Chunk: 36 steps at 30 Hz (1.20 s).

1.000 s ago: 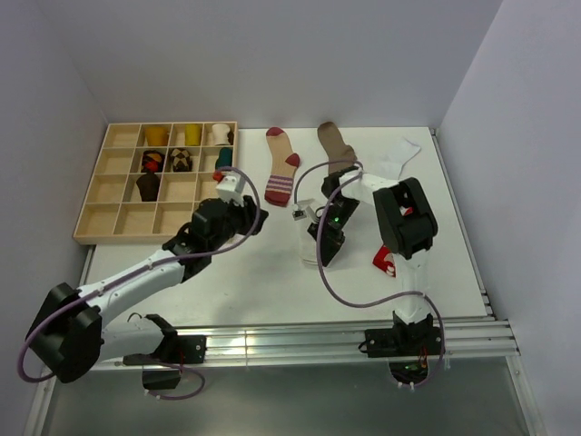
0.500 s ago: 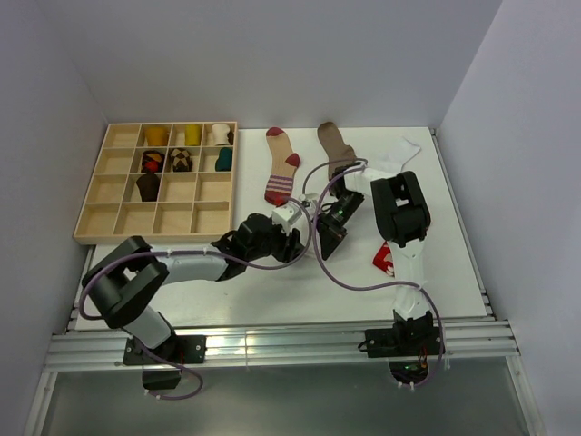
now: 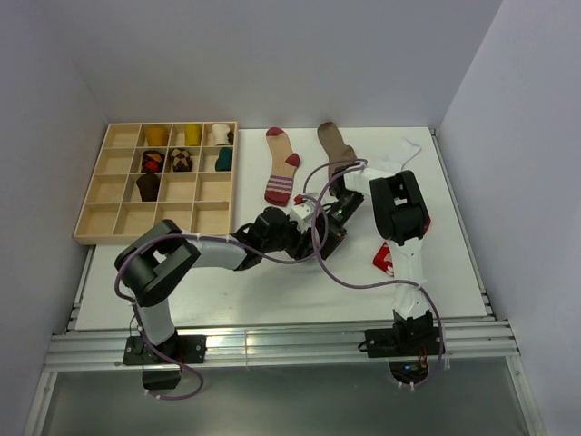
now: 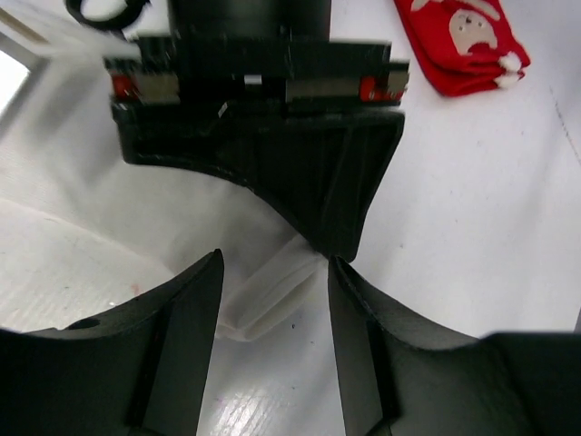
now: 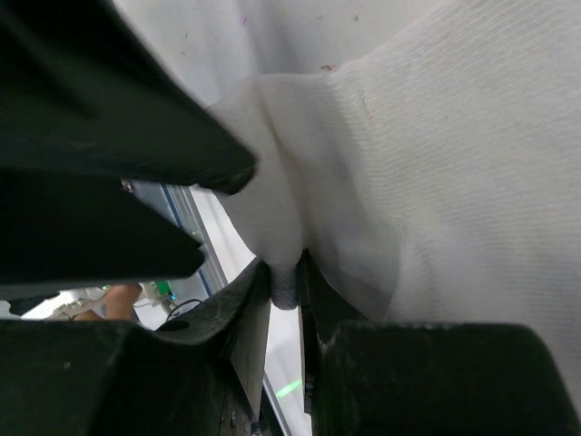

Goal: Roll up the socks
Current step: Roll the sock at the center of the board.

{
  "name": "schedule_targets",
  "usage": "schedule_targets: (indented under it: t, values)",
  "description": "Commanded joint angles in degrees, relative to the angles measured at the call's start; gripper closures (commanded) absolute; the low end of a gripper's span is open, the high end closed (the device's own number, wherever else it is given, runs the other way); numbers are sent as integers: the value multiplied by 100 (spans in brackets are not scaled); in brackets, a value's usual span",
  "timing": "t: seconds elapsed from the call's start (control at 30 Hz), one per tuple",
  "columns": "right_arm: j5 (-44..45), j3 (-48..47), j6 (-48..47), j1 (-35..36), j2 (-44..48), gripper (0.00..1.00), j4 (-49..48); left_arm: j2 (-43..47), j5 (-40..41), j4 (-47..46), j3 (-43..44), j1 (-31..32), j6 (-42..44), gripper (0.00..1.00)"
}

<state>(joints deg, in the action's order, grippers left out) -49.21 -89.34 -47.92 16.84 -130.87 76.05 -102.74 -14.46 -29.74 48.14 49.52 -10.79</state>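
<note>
My right gripper [image 5: 283, 272] is shut on a fold of a white sock [image 5: 436, 163] and pinches it just above the table. It sits mid-table in the top view [image 3: 332, 232]. My left gripper [image 4: 275, 272] is open, and its fingers straddle the hanging end of that white sock [image 4: 263, 300] right below the right gripper's black body. In the top view the left gripper [image 3: 314, 238] almost touches the right one. A red sock with white marks [image 4: 458, 41] lies folded beside them, and shows in the top view [image 3: 383, 261].
A red-and-tan striped sock [image 3: 283, 173], a brown sock [image 3: 334, 145] and another white sock [image 3: 399, 154] lie at the back of the table. A wooden compartment tray [image 3: 123, 218] with several rolled socks stands at the back left. Purple cables loop round both arms.
My left arm has swung right from beside the tray to the table's middle, and its open fingers now flank the white sock. My right gripper has kept its hold and barely moved.
</note>
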Motion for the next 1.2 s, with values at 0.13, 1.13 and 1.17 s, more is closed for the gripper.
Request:
schedule_targets:
  t: [0.13,1.13,1.17]
  values:
    - [-97,-224,222,-146,-53,78,481,-369,-794,-681,135,-310,-177,46]
    - [148,-207,1109,-436,-27,77,-257,-1011,-1481,-929,284,-443,-978,82]
    - [175,-172,1144,-436,17,76,-353,-959,-1481,-894,249,-443,-1022,85]
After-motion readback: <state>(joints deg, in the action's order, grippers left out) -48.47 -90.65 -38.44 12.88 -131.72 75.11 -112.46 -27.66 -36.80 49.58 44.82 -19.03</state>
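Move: The left hand hovers open, with the free near edge of the white sock about 3 cm below its fingers and 1 cm to the right; the red sock lies some 23 cm to the left hand's right and the striped sock about 22 cm ahead and 8 cm to its left. The right hand already pinches the same sock; that free edge lies roughly 5 cm to this hand's left and 2 cm back. Downward, about 3.5 cm, the left hand settles onto the near edge of the white sock beside the right fingertips, its wrist turning some 10 degrees, then closes its half-open fingers to pinch the edge. The right hand keeps its pinch and eases about 2 cm forward and right, turning slightly clockwise. ##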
